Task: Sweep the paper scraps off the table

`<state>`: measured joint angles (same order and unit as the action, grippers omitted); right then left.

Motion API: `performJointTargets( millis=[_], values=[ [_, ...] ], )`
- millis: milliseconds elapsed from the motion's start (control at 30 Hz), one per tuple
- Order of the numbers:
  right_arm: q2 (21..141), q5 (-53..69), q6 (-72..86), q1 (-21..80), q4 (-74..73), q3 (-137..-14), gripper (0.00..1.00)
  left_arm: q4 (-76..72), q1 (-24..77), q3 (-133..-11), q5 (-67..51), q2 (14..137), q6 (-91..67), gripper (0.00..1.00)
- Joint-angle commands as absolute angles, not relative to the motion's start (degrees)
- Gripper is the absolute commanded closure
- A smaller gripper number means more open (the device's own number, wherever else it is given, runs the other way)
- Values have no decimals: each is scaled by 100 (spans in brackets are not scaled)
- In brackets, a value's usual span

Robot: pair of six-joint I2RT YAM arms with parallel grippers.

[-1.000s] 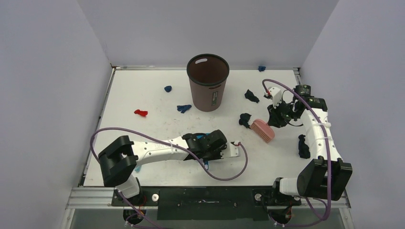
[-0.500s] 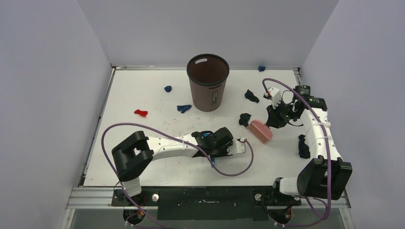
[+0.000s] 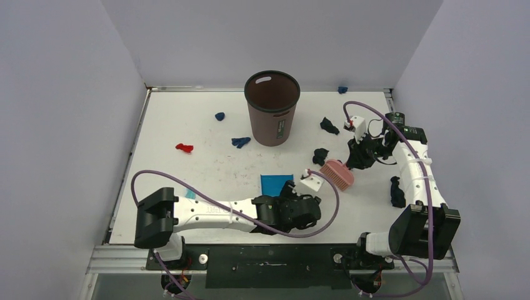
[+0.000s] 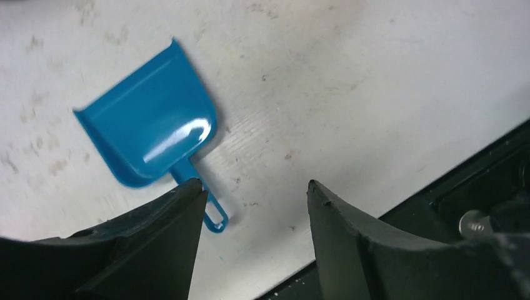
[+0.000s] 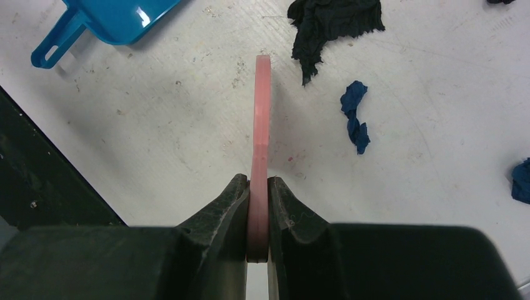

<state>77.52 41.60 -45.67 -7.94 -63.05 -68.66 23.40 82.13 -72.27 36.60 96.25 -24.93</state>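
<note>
Paper scraps lie on the white table [image 3: 187,125]: a red one [image 3: 184,148], blue ones [image 3: 219,116] [image 3: 240,142], dark ones [image 3: 329,125] [image 3: 320,155] [image 3: 397,191], and a light-blue strip [image 3: 190,195]. My left gripper [image 3: 289,199] is open and empty near the front edge. In the left wrist view [image 4: 256,187] the blue dustpan [image 4: 150,122] lies flat just ahead, its handle beside my left finger. My right gripper [image 3: 361,156] is shut on the pink brush [image 3: 337,173]. The right wrist view shows the brush [image 5: 261,125] edge-on, near a dark scrap [image 5: 331,25] and a blue scrap [image 5: 355,115].
A brown waste bin [image 3: 272,107] stands upright at the back middle. A blue scrap [image 3: 342,89] lies against the back wall. Grey walls close in the table on three sides. The black front rail [image 4: 475,187] runs close to my left gripper.
My left arm has swung back toward the front edge, and the dustpan it covered now lies bare on the table. The brush has shifted slightly left, toward the dark scrap.
</note>
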Motion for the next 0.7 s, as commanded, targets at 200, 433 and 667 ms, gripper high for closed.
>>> performJointTargets(
  millis=[200, 433, 667],
  values=[
    [7697, 4448, -4619, -836, -6057, -6807, 95, 3799, 8196, -6498, 4618, 9319, -6659, 38],
    [7682, 4490, -4581, -835, -6081, -6864, 95, 3423, 7996, -6321, 4192, 9692, -6696, 38],
    [7629, 4501, -4602, -826, -6083, -6805, 95, 2846, 7798, -5944, 3945, 9759, -6612, 46]
  ],
)
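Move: The blue dustpan's handle lies about 2 cm ahead of the open left gripper, 6 cm to its left and some 11 cm below. The pan body is 11 cm ahead and 7 cm left, equally low; the held pink brush is about 12 cm ahead and 10 cm right, 8 cm down. A black scrap lies 18 cm ahead and 6 cm right, on the table. From the right hand, the handle is some 22 cm left, 9 cm back and 14 cm below. Bring the left gripper down about 9 cm and left nearly 8 cm towards the dustpan handle, doing most of the sideways swing first and then mainly sinking. Turn the hand some 30 degrees counter-clockwise to line up with the handle, tipping the fingers a little further down, and keep them open without gripping yet. ##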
